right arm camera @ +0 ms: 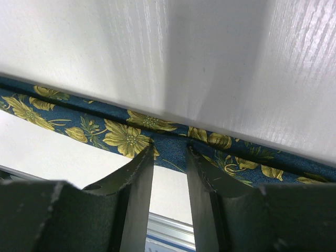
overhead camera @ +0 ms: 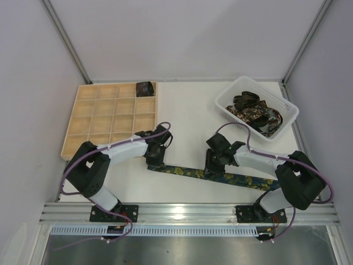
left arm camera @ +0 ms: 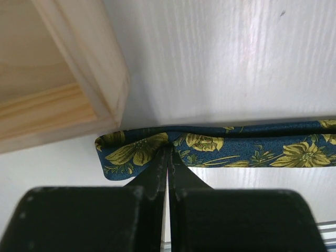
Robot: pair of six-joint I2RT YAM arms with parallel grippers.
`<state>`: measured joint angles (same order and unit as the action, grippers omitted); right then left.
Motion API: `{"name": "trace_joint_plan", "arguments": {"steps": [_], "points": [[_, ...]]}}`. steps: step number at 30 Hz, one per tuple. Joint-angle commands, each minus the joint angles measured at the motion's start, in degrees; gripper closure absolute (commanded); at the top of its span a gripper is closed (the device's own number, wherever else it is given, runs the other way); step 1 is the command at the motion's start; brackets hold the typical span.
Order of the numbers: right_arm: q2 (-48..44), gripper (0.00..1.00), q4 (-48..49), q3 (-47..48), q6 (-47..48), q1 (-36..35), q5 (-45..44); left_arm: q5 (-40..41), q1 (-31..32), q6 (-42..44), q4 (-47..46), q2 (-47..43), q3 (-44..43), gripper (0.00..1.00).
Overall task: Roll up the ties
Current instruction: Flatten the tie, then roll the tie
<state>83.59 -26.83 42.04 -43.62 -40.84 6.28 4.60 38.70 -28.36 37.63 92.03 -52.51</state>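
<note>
A navy tie with yellow-green flowers [overhead camera: 220, 176] lies flat along the table's near edge, stretched between both arms. My left gripper [overhead camera: 155, 160] is shut on the navy tie [left arm camera: 236, 149] close to its left end, which curls over at the pinch [left arm camera: 169, 149]. My right gripper [overhead camera: 211, 165] stands over the middle of the tie [right arm camera: 68, 126] with its jaws a little apart [right arm camera: 170, 148]. Its fingertips [right arm camera: 147, 157] rest on the cloth's near edge, and bare table shows between them. Several more dark ties [overhead camera: 253, 110] sit in the basket. One rolled tie [overhead camera: 145, 88] fills a tray cell.
The pale wooden grid tray [overhead camera: 83, 118] stands at the back left, its corner [left arm camera: 63, 94] just beyond the left gripper. The white slotted basket [overhead camera: 226, 102] is at the back right. A metal rail [overhead camera: 187, 210] runs along the near edge.
</note>
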Motion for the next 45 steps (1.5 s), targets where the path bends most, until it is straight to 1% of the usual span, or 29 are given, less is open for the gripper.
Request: {"name": "trace_joint_plan", "arguments": {"steps": [1, 6, 10, 11, 15, 16, 19, 21, 24, 25, 27, 28, 30, 31, 32, 33, 34, 35, 39, 41, 45], "points": [[0.35, 0.62, -9.64, -2.4, 1.78, 0.06, -4.08, 1.64, -0.38, -1.7, 5.17, -2.55, 4.08, 0.99], [-1.41, 0.62, -11.49, -2.05, 2.22, 0.94, -4.44, 1.99, -0.29, -3.01, 7.37, -6.42, 5.67, 0.99], [-2.38, 0.61, -13.77, 0.05, 4.59, 0.41, -5.31, 0.59, -0.2, -6.17, 9.48, -8.53, 5.66, 0.99], [-2.9, 0.61, -14.12, 1.1, 4.59, -0.37, -5.67, 0.24, -0.29, -7.31, 9.48, -9.14, 6.01, 0.99], [-1.86, 0.59, -15.36, 9.8, 4.16, -7.39, -6.2, 0.41, -0.29, -9.34, 9.13, -11.69, 8.04, 0.99], [-1.68, 0.59, -15.01, 11.12, 3.89, -8.02, -6.2, 0.67, -0.29, -9.52, 9.04, -12.04, 8.04, 0.99], [-1.15, 0.59, -11.94, 14.55, 1.09, -9.43, -4.1, 0.32, -0.29, -10.13, 9.31, -13.71, 7.25, 0.99], [-0.36, 0.59, -9.57, 15.87, -1.11, -9.7, -2.08, -0.99, -0.2, -10.75, 10.09, -17.22, 7.16, 0.99], [2.44, 0.59, -1.51, 16.23, -3.66, -11.01, 1.7, -2.14, -0.29, -12.68, 12.98, -22.5, 6.72, 0.99], [3.5, 0.59, 0.44, 16.23, -4.37, -11.54, 4.06, -1.18, -0.29, -13.12, 14.22, -23.46, 6.11, 0.98], [5.52, 0.64, 3.87, 16.75, -5.6, -12.77, 4.88, -0.04, -0.46, -12.95, 16.33, -26.01, 3.75, 0.94], [7.62, 0.65, 6.41, 18.15, -5.69, -14.43, 4.53, 1.45, -0.38, -12.86, 18.08, -26.89, 2.95, 0.89], [10.17, 0.7, 7.84, 20.35, -5.52, -15.67, 3.91, 2.69, -1.08, -12.6, 20.63, -28.91, 0.15, 0.8], [12.45, 0.73, 8.72, 21.14, -5.6, -16.28, 3.91, 3.3, -1.43, -12.08, 21.6, -29.36, -0.83, 0.78], [13.43, 0.81, 9.16, 22.8, -5.69, -17.25, 3.91, 4.88, -1.95, -11.9, 22.57, -29.8, -1.71, 0.76], [14.31, 0.84, 9.6, 23.43, -6.13, -17.69, 3.65, 5.41, -2.13, -11.46, 23.88, -30.32, -3.2, 0.74], [15.36, 0.87, 9.86, 24.13, -6.65, -18.04, 3.3, 5.77, -2.22, -10.85, 24.51, -31.2, -3.73, 0.73], [17.11, 0.92, 9.78, 25.27, -7.09, -18.57, 2.95, 6.81, -2.4, -10.84, 25.03, -31.82, -4.17, 0.73], [20.73, 0.98, 10.48, 27.64, -8.06, -19.89, 1.64, 7.09, -2.57, -10.75, 26.18, -34.89, -4.62, 0.7], [22.39, 1.0, 10.74, 28.35, -8.41, -20.42, 0.4, 6.83, -2.57, -11.54, 26.62, -36.21, -4.27, 0.7], [24.34, 1.0, 10.83, 29.41, -9.2, -21.12, -2.67, 5.77, -2.66, -11.46, 26.18, -38.67, -3.39, 0.71]]}}
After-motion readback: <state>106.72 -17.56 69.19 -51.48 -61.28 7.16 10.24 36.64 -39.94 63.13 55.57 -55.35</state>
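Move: The left hand's closed fingertips are down on the tie, whose left end lies about 4 cm to their left, level with them fore and aft and 1 cm below. The tray's near right corner is some 3 cm ahead and 3 cm left of those fingertips. The right hand's part-open fingers are on the tie's middle stretch, about 1 cm beneath them; from there the tie's left end is about 28 cm left and 3 cm ahead. Back about 5 cm and left 4 cm, low over the table, the left hand sweeps its closed fingertips from the tie, then rises clear some 13 cm while opening partly. The right hand first draws back and right a couple of centimetres on the tie, lifts off, and arcs left past its start towards the tie's left end, closing, turning counter-clockwise and finally sinking to hover over the tie. ##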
